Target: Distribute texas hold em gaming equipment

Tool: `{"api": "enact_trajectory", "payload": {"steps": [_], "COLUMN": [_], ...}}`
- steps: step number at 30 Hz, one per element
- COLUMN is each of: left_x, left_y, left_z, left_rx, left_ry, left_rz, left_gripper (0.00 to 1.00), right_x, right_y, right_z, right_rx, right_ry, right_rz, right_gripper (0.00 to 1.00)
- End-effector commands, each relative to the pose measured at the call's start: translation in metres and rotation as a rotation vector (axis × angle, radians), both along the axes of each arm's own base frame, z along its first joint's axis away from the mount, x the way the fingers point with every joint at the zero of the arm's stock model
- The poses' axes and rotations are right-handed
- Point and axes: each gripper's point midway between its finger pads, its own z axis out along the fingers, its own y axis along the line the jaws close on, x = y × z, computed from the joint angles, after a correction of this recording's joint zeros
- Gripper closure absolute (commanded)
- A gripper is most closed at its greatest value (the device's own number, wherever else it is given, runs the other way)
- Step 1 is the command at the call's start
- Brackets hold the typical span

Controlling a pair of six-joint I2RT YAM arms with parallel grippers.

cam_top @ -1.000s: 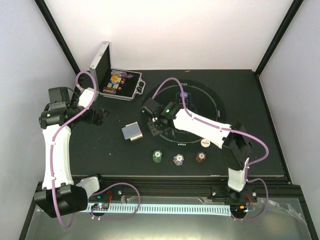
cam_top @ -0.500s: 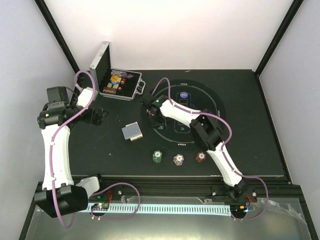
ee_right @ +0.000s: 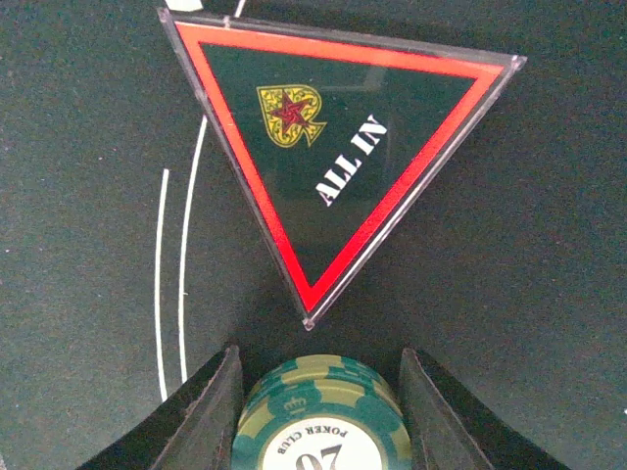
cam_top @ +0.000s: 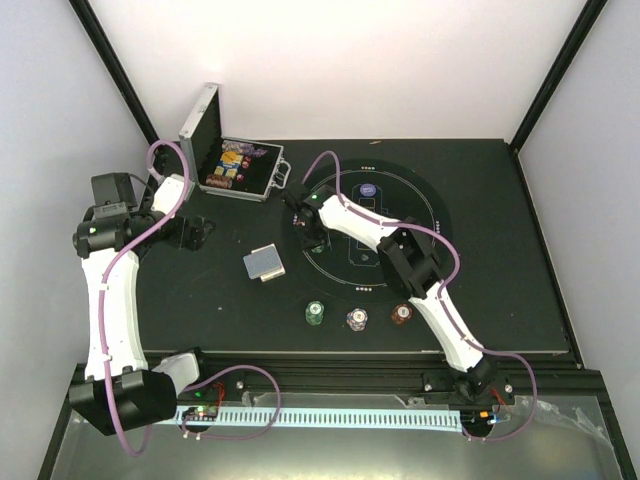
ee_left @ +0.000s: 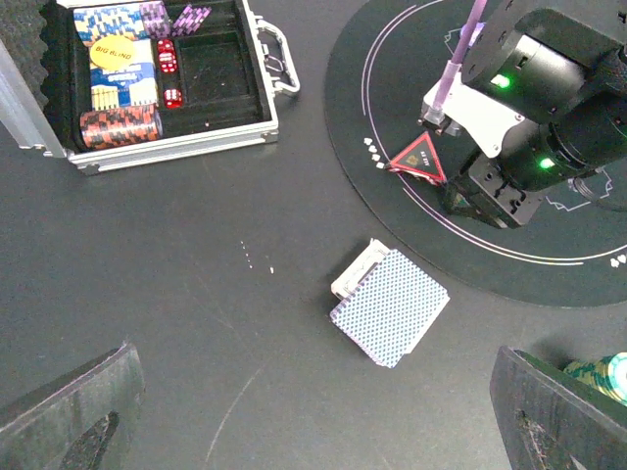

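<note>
My right gripper is shut on a stack of green poker chips, low over the left part of the round mat. Just beyond the chips the red triangular "ALL IN" marker lies flat on the mat, a small gap away. Seen from above, the right gripper sits near the mat's left edge. The deck of blue-backed playing cards lies on the table left of the mat. My left gripper hangs open above bare table, short of the cards. Green, blue-white and dark red chip stacks stand in a row near the front.
The silver case lies open at the back left, holding more chips, dice and a yellow button. A purple button rests on the mat's far side. The right arm stretches across the mat. White walls enclose the table on three sides.
The right arm's elbow has swung in over the mat and its gripper, still holding the green chips, has shifted slightly toward the back. The left arm has barely moved.
</note>
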Motion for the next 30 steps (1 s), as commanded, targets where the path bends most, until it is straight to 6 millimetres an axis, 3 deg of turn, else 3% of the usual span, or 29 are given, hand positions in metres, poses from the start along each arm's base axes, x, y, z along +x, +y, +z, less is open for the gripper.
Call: {"api": "enact_trajectory", "payload": {"steps": [1, 4, 7, 10, 13, 16, 23, 26, 30], "left_x": [-0.001, -0.002, -0.002, -0.002, 0.000, 0.003, 0.003, 0.003, 0.001], "left_y": [-0.001, -0.002, -0.003, -0.003, -0.002, 0.000, -0.005, -0.004, -0.005], "left_z": [0.010, 0.008, 0.008, 0.008, 0.010, 0.011, 0.012, 0.010, 0.012], "left_rx": [-0.003, -0.008, -0.010, -0.010, -0.001, 0.001, -0.035, -0.036, -0.033], "left_ry": [-0.018, -0.011, -0.013, -0.015, -0.020, -0.018, -0.016, -0.014, -0.021], "left_rz": [-0.019, -0.021, -0.022, -0.022, -0.030, -0.030, -0.040, -0.040, -0.039], "left_gripper": [0.01, 0.01, 0.01, 0.01, 0.01, 0.01, 0.01, 0.01, 0.01], "right_x": [-0.001, 0.000, 0.003, 0.001, -0.017, -0.055, -0.155, -0.180, -0.195], "right_y": [-0.003, -0.003, -0.003, -0.009, -0.010, -0.005, -0.005, -0.004, 0.000], "right_z": [-0.004, 0.007, 0.032, 0.064, 0.091, 0.107, 0.089, 0.079, 0.062], "right_rx": [-0.002, 0.003, 0.015, 0.012, 0.028, 0.065, 0.129, 0.132, 0.097], "right_ry": [0.019, 0.003, -0.038, -0.097, -0.140, -0.157, -0.077, -0.052, -0.030], "right_rz": [0.008, 0.012, 0.010, 0.003, 0.011, 0.050, 0.104, 0.115, 0.142], "right_gripper": [0.70, 0.54, 0.32, 0.22, 0.18, 0.13, 0.05, 0.03, 0.02]}}
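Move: The right hand still pinches a few green chips down at the felt; the remaining green stack, its next aim, stands about 19 cm straight back, roughly level in height. The blue-orange stack is some 20 cm back and 9 cm right, the card deck 5 cm back and 12 cm left, the ALL IN triangle 5 cm ahead and 2 cm left. From the left hand, the remaining green stack lies about 10 cm back, 24 cm right and 26 cm below. The right hand opens, frees the green chips, then arcs up and about 19 cm back, sinking towards the remaining stack. ##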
